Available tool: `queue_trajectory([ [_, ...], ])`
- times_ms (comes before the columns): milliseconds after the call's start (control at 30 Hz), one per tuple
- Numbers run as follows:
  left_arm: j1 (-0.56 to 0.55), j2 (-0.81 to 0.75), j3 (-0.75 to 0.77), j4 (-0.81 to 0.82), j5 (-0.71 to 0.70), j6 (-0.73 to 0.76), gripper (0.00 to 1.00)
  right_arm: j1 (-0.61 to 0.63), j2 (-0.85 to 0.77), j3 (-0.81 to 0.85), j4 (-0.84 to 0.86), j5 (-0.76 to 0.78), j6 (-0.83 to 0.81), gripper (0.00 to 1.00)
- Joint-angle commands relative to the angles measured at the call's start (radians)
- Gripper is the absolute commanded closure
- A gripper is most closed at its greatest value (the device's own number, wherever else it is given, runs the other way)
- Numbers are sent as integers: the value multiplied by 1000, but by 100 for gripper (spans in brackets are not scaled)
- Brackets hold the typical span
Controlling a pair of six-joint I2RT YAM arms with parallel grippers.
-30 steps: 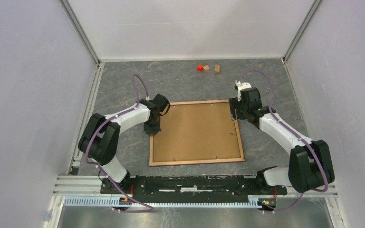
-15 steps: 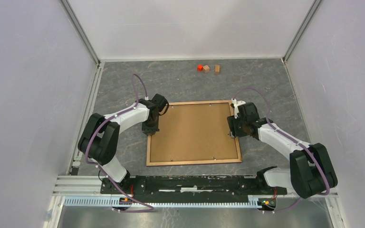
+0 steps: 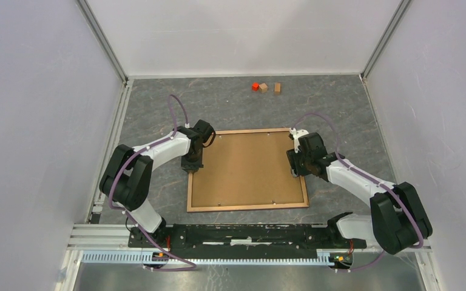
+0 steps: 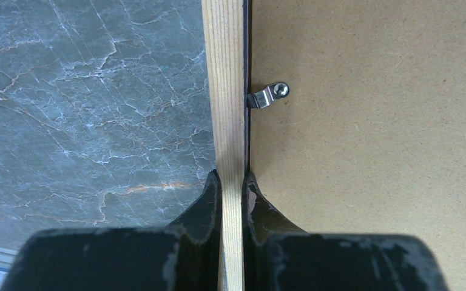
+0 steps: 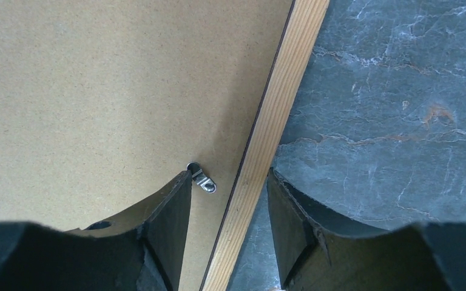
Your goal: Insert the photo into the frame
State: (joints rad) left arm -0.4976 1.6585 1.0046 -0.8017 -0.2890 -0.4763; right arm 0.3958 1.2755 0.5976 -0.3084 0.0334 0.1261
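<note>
The frame [image 3: 247,207] lies flat on the grey table, light wood rails up, with a brown backing board [image 3: 246,167] filling it. The photo is hidden. My left gripper [image 3: 193,165] is shut on the left rail [image 4: 230,91], one finger on each side of the rail, close to a metal clip [image 4: 268,96]. My right gripper [image 3: 296,171] stands open astride the right rail [image 5: 279,109]. Its left finger [image 5: 170,212] is over the board by a clip [image 5: 203,180], and its right finger [image 5: 288,218] is over the table, with gaps to the rail.
A red block [image 3: 255,86] and two small wooden blocks [image 3: 263,87] [image 3: 276,87] sit near the back wall. White enclosure walls stand left, right and behind. The arm bases and a metal rail [image 3: 249,233] run along the near edge.
The right gripper has come down from the frame's back right corner along the right rail, and its jaws have narrowed. The frame has shifted slightly left. The left gripper keeps its hold.
</note>
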Motion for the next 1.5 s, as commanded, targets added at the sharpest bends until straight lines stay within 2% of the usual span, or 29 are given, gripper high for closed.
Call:
queue_trajectory([
  [0,3,-15,-1,-16,-53,68,98,24,9,-5,3,58,-6,46],
  [467,1,-21,-7,-11,-36,64,98,75,53,-40,22,174,58,53],
  [633,2,-21,-11,-7,-24,54,98,91,56,-51,-12,255,147,61],
  [733,2,-21,-9,-4,-20,53,98,103,57,-60,-21,246,204,78],
  [867,3,-24,-12,1,-15,49,98,137,79,-64,-37,215,281,82],
  [967,2,-27,-14,3,-9,44,98,151,95,-73,-66,242,384,99],
  [1000,1,-30,-14,4,-9,40,98,154,104,-75,-84,257,425,100],
  [1200,2,-36,-18,13,8,25,98,194,163,-47,-180,316,589,100],
  [1300,2,-41,-20,15,17,22,98,207,153,-58,-143,282,579,99],
  [1467,1,-56,-30,20,16,19,98,206,174,-7,-196,297,553,67],
])
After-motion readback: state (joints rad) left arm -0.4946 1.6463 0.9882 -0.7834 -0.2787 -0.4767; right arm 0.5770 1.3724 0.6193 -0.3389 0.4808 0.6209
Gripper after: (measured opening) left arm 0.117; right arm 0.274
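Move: The right hand's open fingers straddle the frame's right rail and its metal clip: the clip lies about 1 cm left, 1 cm back and 1 cm below the hand point, and the rail 1 cm right and 1 cm ahead. The near rail's right clip is about 10 cm back and 7 cm left. From the left hand, still gripping the left rail, the right-rail clip is some 35 cm right, about level. The right hand turns some 25 degrees clockwise, sinking 1 cm and half-closing its fingers around clip and right rail. ##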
